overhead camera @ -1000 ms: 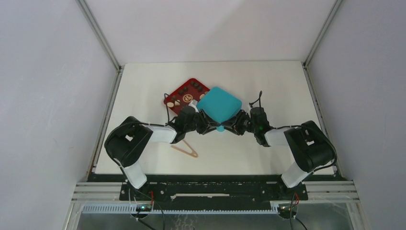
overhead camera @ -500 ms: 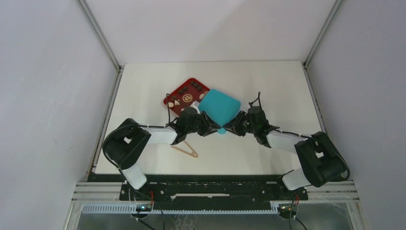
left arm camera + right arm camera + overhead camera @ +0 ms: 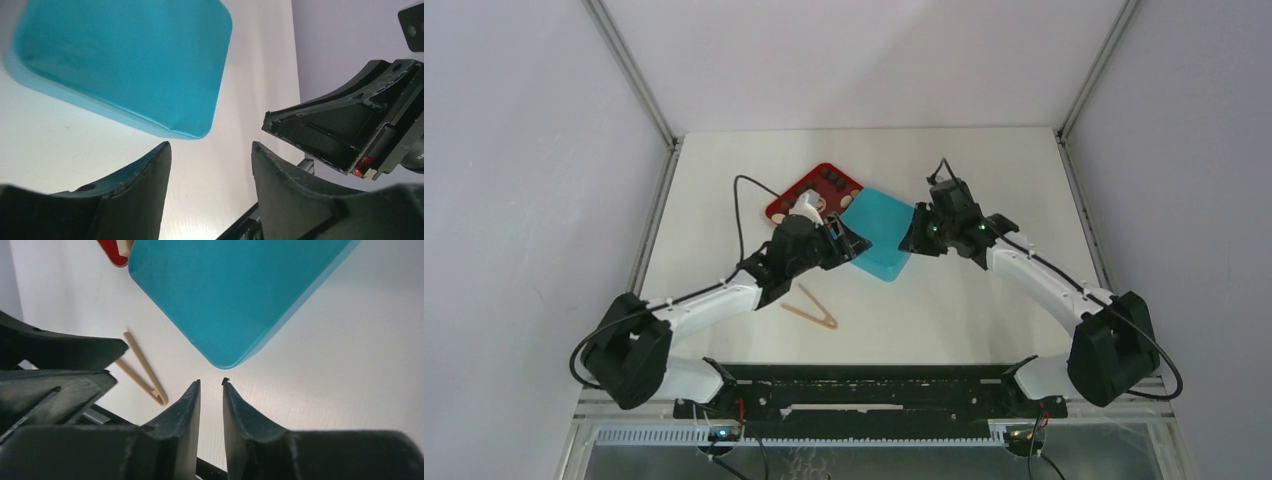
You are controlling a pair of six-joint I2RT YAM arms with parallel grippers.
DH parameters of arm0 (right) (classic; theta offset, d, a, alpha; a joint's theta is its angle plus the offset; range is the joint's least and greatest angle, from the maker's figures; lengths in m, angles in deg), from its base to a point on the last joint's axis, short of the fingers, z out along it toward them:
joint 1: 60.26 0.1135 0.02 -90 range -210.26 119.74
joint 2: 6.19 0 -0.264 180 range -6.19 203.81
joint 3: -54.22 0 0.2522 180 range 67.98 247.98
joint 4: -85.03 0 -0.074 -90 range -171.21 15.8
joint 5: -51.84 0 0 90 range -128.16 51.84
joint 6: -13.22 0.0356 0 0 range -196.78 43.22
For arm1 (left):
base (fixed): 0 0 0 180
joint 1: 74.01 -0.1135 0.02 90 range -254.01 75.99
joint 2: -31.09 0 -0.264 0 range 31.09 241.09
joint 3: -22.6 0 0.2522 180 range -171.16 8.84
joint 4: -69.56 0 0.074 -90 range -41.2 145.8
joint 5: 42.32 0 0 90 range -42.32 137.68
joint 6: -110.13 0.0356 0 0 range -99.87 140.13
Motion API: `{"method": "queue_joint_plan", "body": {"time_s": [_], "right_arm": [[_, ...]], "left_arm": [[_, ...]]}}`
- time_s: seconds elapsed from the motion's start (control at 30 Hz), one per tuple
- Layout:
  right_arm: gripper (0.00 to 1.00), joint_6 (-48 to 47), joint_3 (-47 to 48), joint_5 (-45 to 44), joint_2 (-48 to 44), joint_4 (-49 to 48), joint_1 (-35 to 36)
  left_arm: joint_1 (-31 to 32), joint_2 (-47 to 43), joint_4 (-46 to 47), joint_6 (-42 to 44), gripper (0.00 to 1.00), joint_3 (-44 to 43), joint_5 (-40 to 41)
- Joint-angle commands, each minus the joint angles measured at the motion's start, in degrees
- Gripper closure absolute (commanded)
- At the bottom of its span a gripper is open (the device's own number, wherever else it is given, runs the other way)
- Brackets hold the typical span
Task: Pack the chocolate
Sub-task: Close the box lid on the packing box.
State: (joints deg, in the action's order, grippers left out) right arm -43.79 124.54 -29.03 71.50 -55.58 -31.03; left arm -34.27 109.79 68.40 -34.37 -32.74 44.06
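The teal box (image 3: 880, 236) lies with its lid on next to the red tray (image 3: 796, 190). The tray holds small chocolate pieces, dark ones (image 3: 832, 180) at the back and cream ones (image 3: 790, 213) nearer. My left gripper (image 3: 848, 240) hovers over the box's left edge, open and empty. In the left wrist view the box (image 3: 130, 60) lies beyond the empty left gripper (image 3: 211, 147). My right gripper (image 3: 912, 238) hangs at the box's right side. In the right wrist view the right gripper (image 3: 211, 382) is shut to a narrow slit, holding nothing, just short of the box corner (image 3: 225, 295).
The tan wooden tongs (image 3: 810, 308) lie on the white table in front of the box, and in the right wrist view the tongs (image 3: 142, 370) lie left of the fingers. A black cable (image 3: 742, 205) loops above the left arm. Grey walls close in three sides.
Both grippers have lifted away from the box's near corner and moved apart, left to the left edge, right to the right. The box has shifted slightly.
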Motion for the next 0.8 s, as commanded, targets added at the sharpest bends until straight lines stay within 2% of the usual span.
{"method": "queue_joint_plan", "body": {"time_s": [0.0, 0.13, 0.4, 0.47, 0.63, 0.77], "right_arm": [[0.73, -8.65, 7.64, -5.94, 3.72, 14.37, 2.64], [0.79, -10.88, 12.24, -8.22, 7.15, 18.40, 4.98], [0.95, -12.92, 20.11, -11.07, 15.14, 21.92, 8.23], [1.00, -13.34, 22.42, -11.72, 17.40, 23.04, 8.74], [1.00, -13.83, 28.52, -15.14, 21.78, 27.14, 10.82], [1.00, -13.33, 29.92, -15.67, 23.52, 27.55, 11.67]], "left_arm": [[-3.17, -5.72, -4.10, 5.47, 0.34, 2.61, 3.42], [-6.73, -13.06, -10.83, 8.35, 0.26, 3.77, 8.25], [-10.61, -28.67, -25.70, 14.70, 0.00, 4.17, 21.49], [-11.26, -30.81, -27.54, 15.26, 0.00, 4.44, 21.70], [-11.71, -34.39, -31.52, 16.97, 0.00, 3.99, 23.08], [-11.80, -36.58, -33.46, 18.79, 0.00, 3.22, 24.80]]}}
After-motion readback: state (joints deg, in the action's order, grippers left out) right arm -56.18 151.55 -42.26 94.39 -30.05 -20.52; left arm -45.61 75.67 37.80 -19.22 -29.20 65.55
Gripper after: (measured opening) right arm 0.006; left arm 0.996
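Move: The packing box, lid already on, has its middle some 6 cm ahead, 5 cm left and 10 cm below the right hand. Counted from the right hand, the red chocolate tray is about 13 cm ahead and 19 cm left, and the wooden tongs 8 cm back and 19 cm left, both roughly 13 cm below. From the left hand the box lies some 6 cm ahead, 4 cm right and 11 cm below. Heading back to the lid's near corner, the right hand sinks about 3 cm with a small drift left, easing back and then forward again, tilting its fingers some 30 degrees to point steeply down and shutting them on nothing. The left hand clears away from the box, swinging about 18 cm left and 5 cm up, turning counter-clockwise and opening fully. ##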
